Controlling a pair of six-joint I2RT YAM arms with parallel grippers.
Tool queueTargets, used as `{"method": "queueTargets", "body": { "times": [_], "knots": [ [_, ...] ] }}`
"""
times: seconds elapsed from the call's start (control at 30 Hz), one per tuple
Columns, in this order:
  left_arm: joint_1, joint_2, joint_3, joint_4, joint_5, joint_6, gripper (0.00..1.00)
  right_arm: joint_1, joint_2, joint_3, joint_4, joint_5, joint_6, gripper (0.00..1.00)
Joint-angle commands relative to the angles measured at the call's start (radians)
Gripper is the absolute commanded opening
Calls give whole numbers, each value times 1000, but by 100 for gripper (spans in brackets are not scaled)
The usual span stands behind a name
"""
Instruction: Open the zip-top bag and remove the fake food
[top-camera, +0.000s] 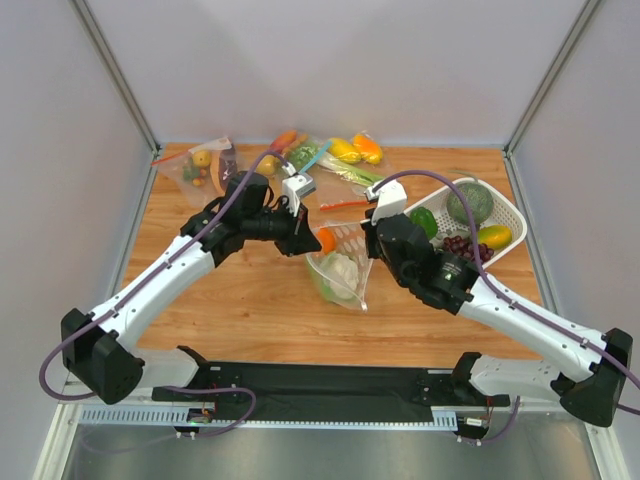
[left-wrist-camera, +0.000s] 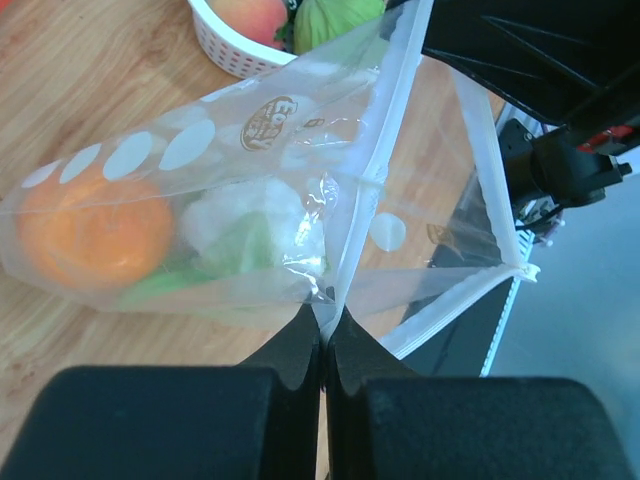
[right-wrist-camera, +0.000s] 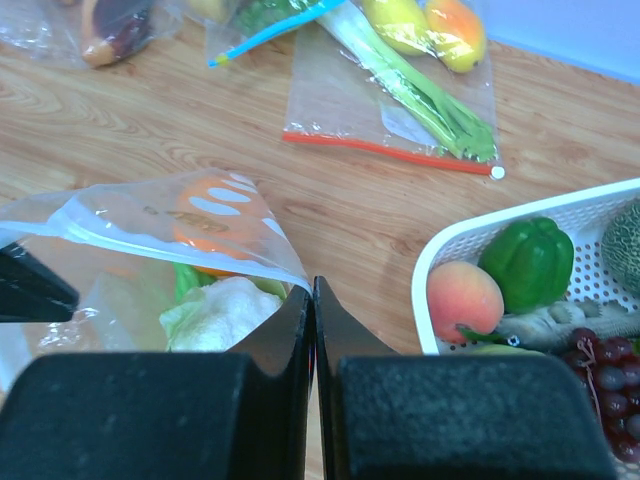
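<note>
The zip-top bag (top-camera: 345, 275), clear with pale dots, hangs mid-table between both grippers. My left gripper (left-wrist-camera: 325, 318) is shut on the bag's whitish zip edge (left-wrist-camera: 375, 175), pinching one side. The right gripper (right-wrist-camera: 312, 290) is shut on the opposite lip (right-wrist-camera: 180, 245). The mouth gapes between them. Inside lies the fake food: an orange (left-wrist-camera: 95, 235), a white cauliflower (left-wrist-camera: 255, 225) with green leaves, and a green piece (left-wrist-camera: 150, 287) under them. The right wrist view shows the orange (right-wrist-camera: 215, 215) and cauliflower (right-wrist-camera: 225, 310) through the opening.
A white basket (top-camera: 512, 205) at the right holds a green pepper (right-wrist-camera: 530, 260), a peach (right-wrist-camera: 462, 298), grapes (right-wrist-camera: 610, 370) and a melon. Other filled bags lie along the back edge (top-camera: 200, 165), one with a red zip strip (right-wrist-camera: 390, 150) holding green onion and yellow fruits.
</note>
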Motion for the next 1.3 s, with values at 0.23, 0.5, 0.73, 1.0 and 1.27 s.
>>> {"method": "queueTargets", "body": {
  "times": [0.23, 0.5, 0.73, 1.0, 1.27],
  "knots": [
    [24, 26, 54, -116, 78, 64, 1, -109, -83, -97, -68, 95, 69, 0],
    [24, 40, 22, -39, 159, -3, 0, -109, -103, -93, -91, -29, 88, 2],
    [24, 51, 6, -9, 158, -40, 0, -83, -169, -42, -111, -139, 89, 46],
    [24, 54, 3, -4, 150, -46, 0, 1, -250, 4, -28, -280, 89, 53],
    [24, 55, 5, -2, 152, -46, 0, 57, -129, 28, 77, -471, 158, 53]
  ]
}}
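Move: The right hand pinches the bag's far right rim, with the cauliflower inside the bag about 5 cm back, 5 cm to its left and 12 cm below it. The orange fake food lies deeper in the bag, some 4 cm ahead, 9 cm left and 16 cm below the right hand. From the left hand, closed on the left rim, the cauliflower is level fore and aft, roughly 7 cm to the right and 11 cm down. With the left fingers keeping their pinch on the left rim and easing only about 1 cm back and down, the right hand pulls its side of the rim some 4 cm to the right and as much down, spreading the mouth, then opens about halfway and lets go of the film. From there it rises about 9 cm while drawing back and swinging left over the bag's right side, ending open above the mouth, turned counter-clockwise and rolled left side up by some 20 degrees each. ##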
